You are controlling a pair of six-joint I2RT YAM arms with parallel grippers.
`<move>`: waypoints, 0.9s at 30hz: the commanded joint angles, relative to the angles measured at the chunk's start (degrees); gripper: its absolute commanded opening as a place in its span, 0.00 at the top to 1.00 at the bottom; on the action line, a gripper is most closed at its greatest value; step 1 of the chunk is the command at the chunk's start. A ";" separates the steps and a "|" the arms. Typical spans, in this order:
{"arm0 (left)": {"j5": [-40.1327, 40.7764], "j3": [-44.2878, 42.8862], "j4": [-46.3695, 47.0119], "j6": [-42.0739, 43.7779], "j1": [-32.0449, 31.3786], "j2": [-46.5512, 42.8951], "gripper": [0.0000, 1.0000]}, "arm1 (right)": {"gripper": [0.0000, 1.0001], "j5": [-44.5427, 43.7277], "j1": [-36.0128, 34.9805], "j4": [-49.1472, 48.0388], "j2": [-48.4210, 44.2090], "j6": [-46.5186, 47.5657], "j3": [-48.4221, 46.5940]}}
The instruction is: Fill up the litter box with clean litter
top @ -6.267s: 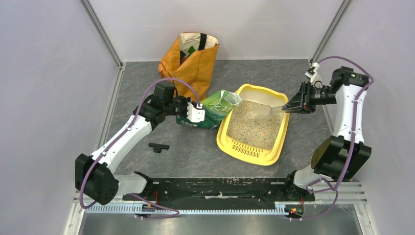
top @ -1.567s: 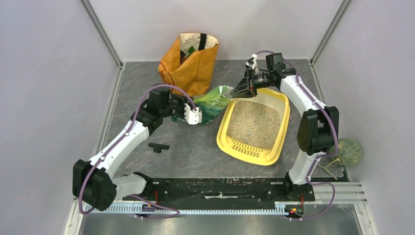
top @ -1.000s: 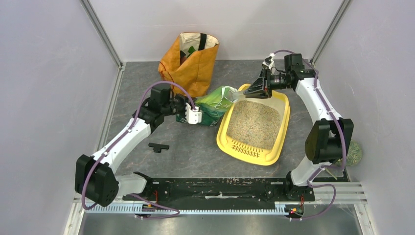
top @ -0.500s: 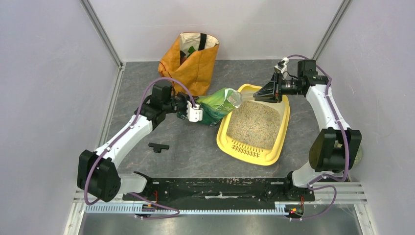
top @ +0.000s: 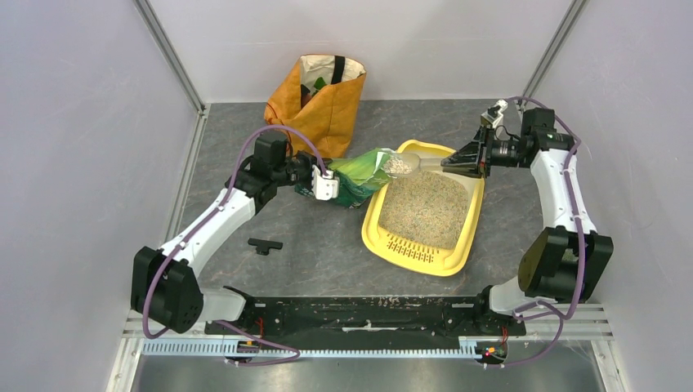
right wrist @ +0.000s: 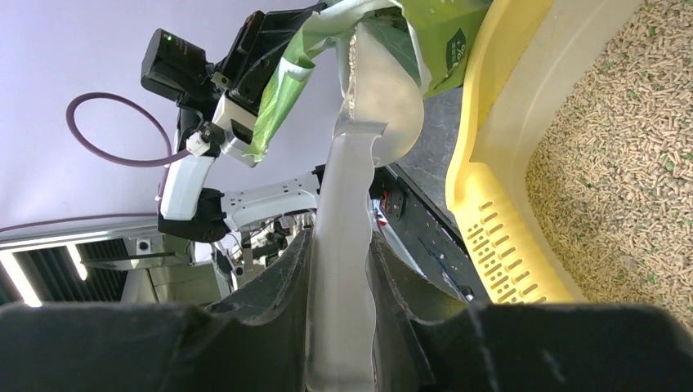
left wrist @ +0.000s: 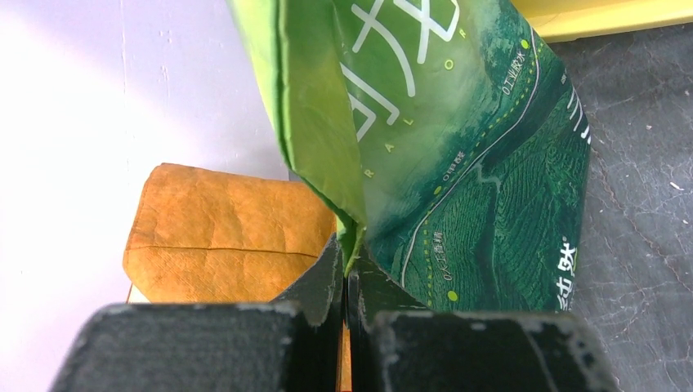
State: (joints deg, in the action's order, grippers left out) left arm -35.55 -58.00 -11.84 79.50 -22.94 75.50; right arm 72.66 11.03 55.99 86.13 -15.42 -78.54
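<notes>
The yellow litter box (top: pixel 417 255) lies right of centre, its floor covered with beige clean litter (top: pixel 425 208). A green printed bag (top: pixel 355 175) lies beside its far left corner, mouth toward the box. My left gripper (top: pixel 320 188) is shut on the bag's folded edge (left wrist: pixel 346 278). My right gripper (top: pixel 451 165) is shut on the handle of a clear scoop (top: pixel 402 165). The scoop carries litter and hangs between the bag mouth and the box's far rim. In the right wrist view the scoop (right wrist: pixel 376 98) stands edge-on, with the box (right wrist: pixel 490 163) and its litter (right wrist: pixel 621 155) to the right.
An orange shopping bag (top: pixel 319 102) stands upright at the back, just behind the green bag, and also fills the left wrist view's lower left (left wrist: pixel 221 233). A small black part (top: pixel 264 244) lies on the grey table near the left arm. Walls close in on both sides.
My right gripper has drawn back to the right, pulling the scoop out of the green bag's mouth with litter in it. The left gripper has kept its hold on the bag.
</notes>
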 commanded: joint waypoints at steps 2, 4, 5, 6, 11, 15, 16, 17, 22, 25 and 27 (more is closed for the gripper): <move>-0.55 -5.11 7.46 0.52 0.35 -0.51 0.98 | 1.00 6.25 2.34 6.72 -3.25 4.98 0.42; -0.57 -5.11 7.23 0.78 0.37 -0.33 0.98 | 1.00 6.58 3.41 9.20 -3.48 7.35 0.24; -0.59 -5.11 7.05 0.85 0.37 -0.24 0.98 | 1.00 6.84 3.96 10.63 -3.51 8.59 0.08; -0.66 -5.17 7.00 0.98 0.35 -0.12 0.98 | 1.00 7.01 4.65 12.70 -3.51 10.73 -0.23; -1.07 -5.35 6.91 0.99 0.42 0.30 0.98 | 1.00 7.23 7.43 24.28 -2.13 21.93 -2.13; -1.37 -5.37 6.85 1.08 0.38 0.57 0.98 | 1.00 6.91 10.50 37.26 0.61 34.42 -5.58; -1.45 -5.37 6.81 1.15 0.40 0.65 0.98 | 1.00 6.51 11.27 41.46 1.31 38.77 -6.41; -1.40 -5.45 6.82 1.23 0.35 0.75 0.98 | 1.00 5.90 12.27 43.58 1.80 40.70 -6.93; -1.36 -6.16 6.79 1.18 0.36 1.38 0.98 | 1.00 3.54 15.58 43.71 0.26 40.06 -6.30; -1.30 -6.25 7.00 1.16 0.37 1.50 0.98 | 1.00 1.83 16.19 43.68 -0.23 40.01 -5.66; -1.28 -6.25 7.10 1.00 0.40 1.41 0.98 | 1.00 -1.87 16.37 43.70 -0.25 40.51 -5.57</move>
State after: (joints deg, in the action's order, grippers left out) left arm -34.94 -59.77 -12.19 79.53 -22.59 78.17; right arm 74.26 27.03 88.01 87.53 22.17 -82.87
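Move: The right hand holds the loaded scoop some 20 cm above the litter box, whose middle lies about 9 cm back and 2 cm left of it. The litter bag's mouth, with the scoop's bowl still in it, is around 14 cm left and 2 cm ahead, roughly level; the orange tote stands about 31 cm left and 15 cm ahead. From the left hand, pinching the bag's rim, the box is some 26 cm right and 11 cm back. The scoop's bowl comes free of the litter bag's mouth as the right hand, keeping its grip on the handle, draws it about 7 cm right and some 3 cm back over the litter box, carried nearly level with only a slight turn. The left hand keeps pinching the bag's rim and barely shifts, about 1 cm forward. ##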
